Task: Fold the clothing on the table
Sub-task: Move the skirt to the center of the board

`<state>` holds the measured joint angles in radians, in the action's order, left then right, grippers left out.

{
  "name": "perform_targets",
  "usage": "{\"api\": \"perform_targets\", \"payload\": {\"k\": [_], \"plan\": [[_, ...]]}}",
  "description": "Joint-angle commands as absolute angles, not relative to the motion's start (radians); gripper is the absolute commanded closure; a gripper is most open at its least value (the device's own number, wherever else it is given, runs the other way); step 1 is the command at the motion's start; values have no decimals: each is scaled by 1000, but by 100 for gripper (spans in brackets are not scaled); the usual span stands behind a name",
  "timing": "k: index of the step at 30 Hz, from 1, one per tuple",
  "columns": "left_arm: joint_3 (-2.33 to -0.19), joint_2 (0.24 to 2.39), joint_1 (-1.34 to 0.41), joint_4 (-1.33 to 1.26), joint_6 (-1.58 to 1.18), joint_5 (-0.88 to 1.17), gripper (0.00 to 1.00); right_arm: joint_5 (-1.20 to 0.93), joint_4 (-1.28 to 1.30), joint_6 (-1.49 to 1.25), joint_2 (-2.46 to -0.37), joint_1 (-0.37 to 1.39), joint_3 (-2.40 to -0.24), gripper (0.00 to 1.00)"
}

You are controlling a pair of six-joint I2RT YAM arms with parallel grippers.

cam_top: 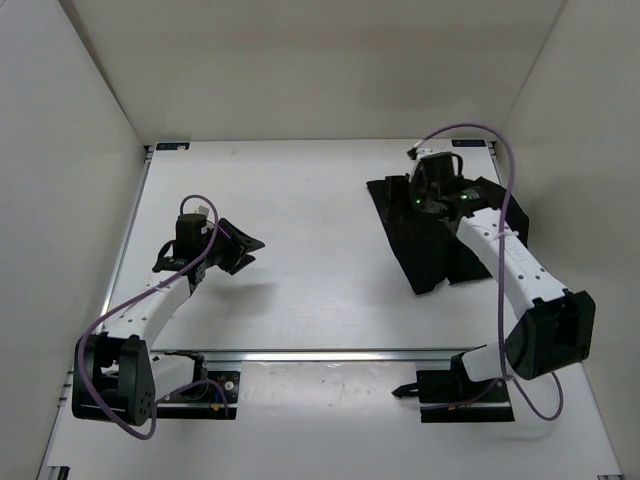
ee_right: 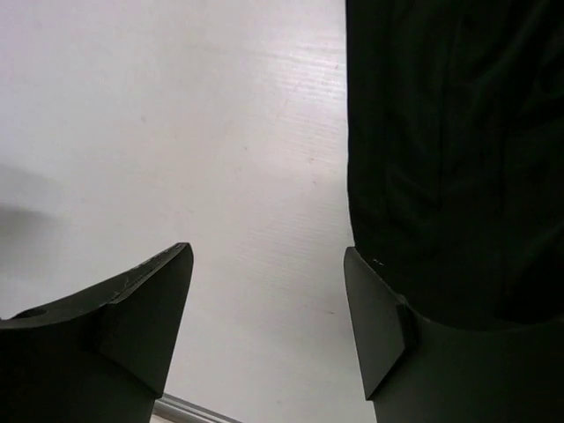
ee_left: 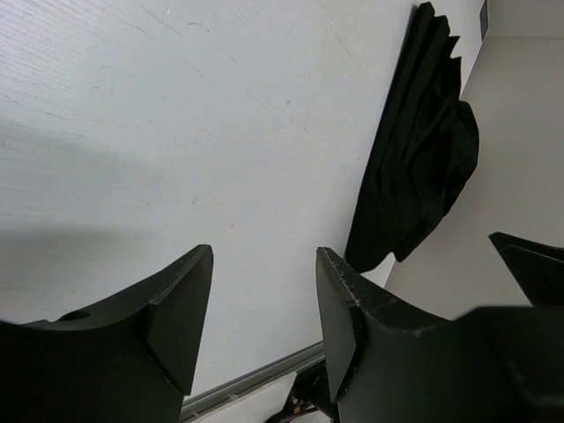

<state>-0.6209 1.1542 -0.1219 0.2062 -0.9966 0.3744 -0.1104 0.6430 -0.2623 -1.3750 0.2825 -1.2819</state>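
Observation:
The clothing [cam_top: 432, 245] is a black pleated skirt lying bunched at the right side of the white table [cam_top: 310, 210]. My right gripper [cam_top: 432, 182] hovers over the skirt's far left part. In the right wrist view the gripper [ee_right: 269, 257] is open and empty, its right finger over the fabric's edge [ee_right: 449, 150] and its left finger over bare table. My left gripper [cam_top: 243, 247] hangs open and empty above bare table at the left, well away from the skirt. Its wrist view shows the open gripper [ee_left: 264, 264] and the skirt [ee_left: 423, 150] in the distance.
White upright walls [cam_top: 80, 120] close in the table on the left, back and right. A metal rail [cam_top: 350, 355] runs along the near edge, with both arm bases on its near side. Purple cables [cam_top: 505, 170] loop off each arm.

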Motion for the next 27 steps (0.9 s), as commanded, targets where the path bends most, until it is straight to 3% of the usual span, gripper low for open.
{"api": "perform_targets", "payload": {"k": [1, 3, 7, 14, 24, 25, 26, 27], "plan": [[-635, 1143, -124, 196, -1002, 367, 39, -1, 658, -153, -1396, 330, -1247, 34], [-634, 1147, -129, 196, -1002, 362, 40, 108, 661, -155, -1425, 310, -1175, 34], [-634, 1138, -135, 192, -1019, 353, 39, 104, 600, -120, -1459, 236, -1068, 31], [-620, 1138, -129, 177, -1028, 360, 39, 196, 515, -95, -1519, 310, -953, 37], [-606, 1118, -118, 175, -1028, 376, 39, 112, 532, -164, -1666, 379, -911, 38], [-606, 1118, -104, 178, -1026, 371, 39, 112, 540, -193, -1683, 397, -920, 46], [-609, 1117, -95, 179, -1025, 376, 39, 95, 545, -198, -1686, 400, -926, 70], [-611, 1114, -78, 189, -1022, 385, 39, 91, 545, -213, -1703, 409, -936, 85]]}}
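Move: The right hand is about 20 cm above the board. The stretch of the skirt's left edge that it goes for lies some 6 cm back and 3 cm to its right. The skirt's near-left corner is about 12 cm back and 6 cm right, the far-left corner 14 cm ahead and 4 cm left, and the bare board centre 3 cm back and 16 cm left. From the left hand, that edge stretch is some 34 cm right, level with it and 10 cm below. The right fingers come down around the skirt's left edge near its near end and close well over halfway on the cloth. To get there the hand drops about 20 cm and draws back 6 cm, swinging right on the way down and then half as far left again, while the wrist turns some 30 degrees to point steeply down. ##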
